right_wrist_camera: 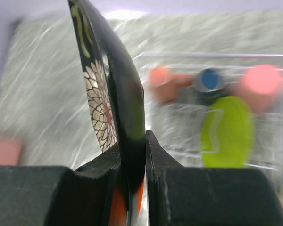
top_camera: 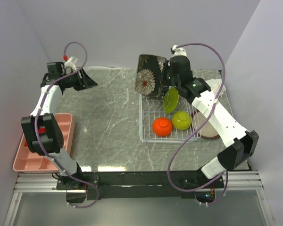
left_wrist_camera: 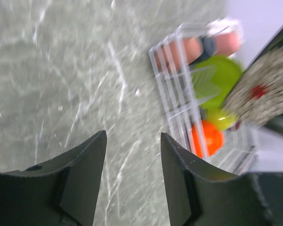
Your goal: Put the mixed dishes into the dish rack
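My right gripper (top_camera: 169, 75) is shut on the edge of the black floral square plate (top_camera: 150, 76), holding it upright above the far left corner of the white wire dish rack (top_camera: 142, 127). In the right wrist view the plate (right_wrist_camera: 108, 94) stands clamped between the fingers (right_wrist_camera: 153, 155). In the rack sit an orange bowl (top_camera: 162, 126), a lime green bowl (top_camera: 181, 120) and an upright lime green plate (top_camera: 170, 100). A salmon cup (right_wrist_camera: 162, 82), a navy cup (right_wrist_camera: 210, 80) and a pink cup (right_wrist_camera: 264, 82) show blurred at the rack's far end. My left gripper (top_camera: 87, 79) is open and empty over the far left of the table.
A brown round plate (top_camera: 208, 128) lies right of the rack, partly under my right arm. A white cloth (top_camera: 218, 87) lies at the far right. A pink divided tray (top_camera: 42, 146) sits at the near left table edge. Walls close in on three sides.
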`<state>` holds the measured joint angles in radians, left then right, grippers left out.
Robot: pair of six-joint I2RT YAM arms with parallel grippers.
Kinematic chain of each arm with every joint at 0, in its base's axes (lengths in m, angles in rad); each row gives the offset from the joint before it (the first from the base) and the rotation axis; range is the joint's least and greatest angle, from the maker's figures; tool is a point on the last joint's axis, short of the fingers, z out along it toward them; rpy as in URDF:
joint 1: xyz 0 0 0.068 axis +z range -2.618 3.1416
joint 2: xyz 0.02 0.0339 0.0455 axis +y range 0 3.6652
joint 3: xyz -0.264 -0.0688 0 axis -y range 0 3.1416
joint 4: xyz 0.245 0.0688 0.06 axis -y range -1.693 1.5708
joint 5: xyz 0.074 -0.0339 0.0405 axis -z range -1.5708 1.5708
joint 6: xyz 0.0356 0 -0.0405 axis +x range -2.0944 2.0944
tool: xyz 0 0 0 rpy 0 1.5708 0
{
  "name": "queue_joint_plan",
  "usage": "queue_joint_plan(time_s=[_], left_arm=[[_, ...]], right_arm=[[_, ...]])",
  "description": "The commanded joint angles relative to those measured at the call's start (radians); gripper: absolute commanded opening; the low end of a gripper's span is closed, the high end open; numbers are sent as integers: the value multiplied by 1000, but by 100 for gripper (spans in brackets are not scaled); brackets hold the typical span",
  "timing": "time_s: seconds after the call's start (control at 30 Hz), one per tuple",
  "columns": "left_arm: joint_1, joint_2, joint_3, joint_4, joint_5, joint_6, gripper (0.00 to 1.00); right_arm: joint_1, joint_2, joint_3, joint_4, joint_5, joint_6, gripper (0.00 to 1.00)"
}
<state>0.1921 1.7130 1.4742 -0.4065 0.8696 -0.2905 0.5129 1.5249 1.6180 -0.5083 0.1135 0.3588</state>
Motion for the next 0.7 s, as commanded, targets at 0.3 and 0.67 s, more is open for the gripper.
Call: queue_joint_plan(time_s=[0.3,0.67], left_arm=[[-310,-86,-213,-23,-181,108,31],[-396,-110,-339,72,-47,4,1]], right_arm=[[216,-288,-329,580,779,-89,0],[343,-352,-558,896,914,-280,0]])
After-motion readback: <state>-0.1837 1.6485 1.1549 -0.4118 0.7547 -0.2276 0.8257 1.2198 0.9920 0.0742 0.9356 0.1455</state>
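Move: The right hand holds the dark flowered plate over the rack. The empty plate slots lie about 20 cm below that hand, 3 cm ahead and 3 cm right; the green plate stands 4 cm right of them. From the same hand, the blue mug is some 10 cm ahead and 3 cm right, and the orange bowl is 12 cm back and 1 cm right. From the left hand, the slots lie roughly 36 cm right, 2 cm back and 12 cm down. Drawing back about 6 cm and shifting right over the rack, the right hand keeps its pinch on the flowered plate, rises slightly, then sinks. Its wrist swings clockwise and tips the fingers up, turning the plate edge-on. The empty left hand sweeps right, back and down, roughly 20 cm in all, towards the rack's left side, shutting its half-open fingers on nothing. ##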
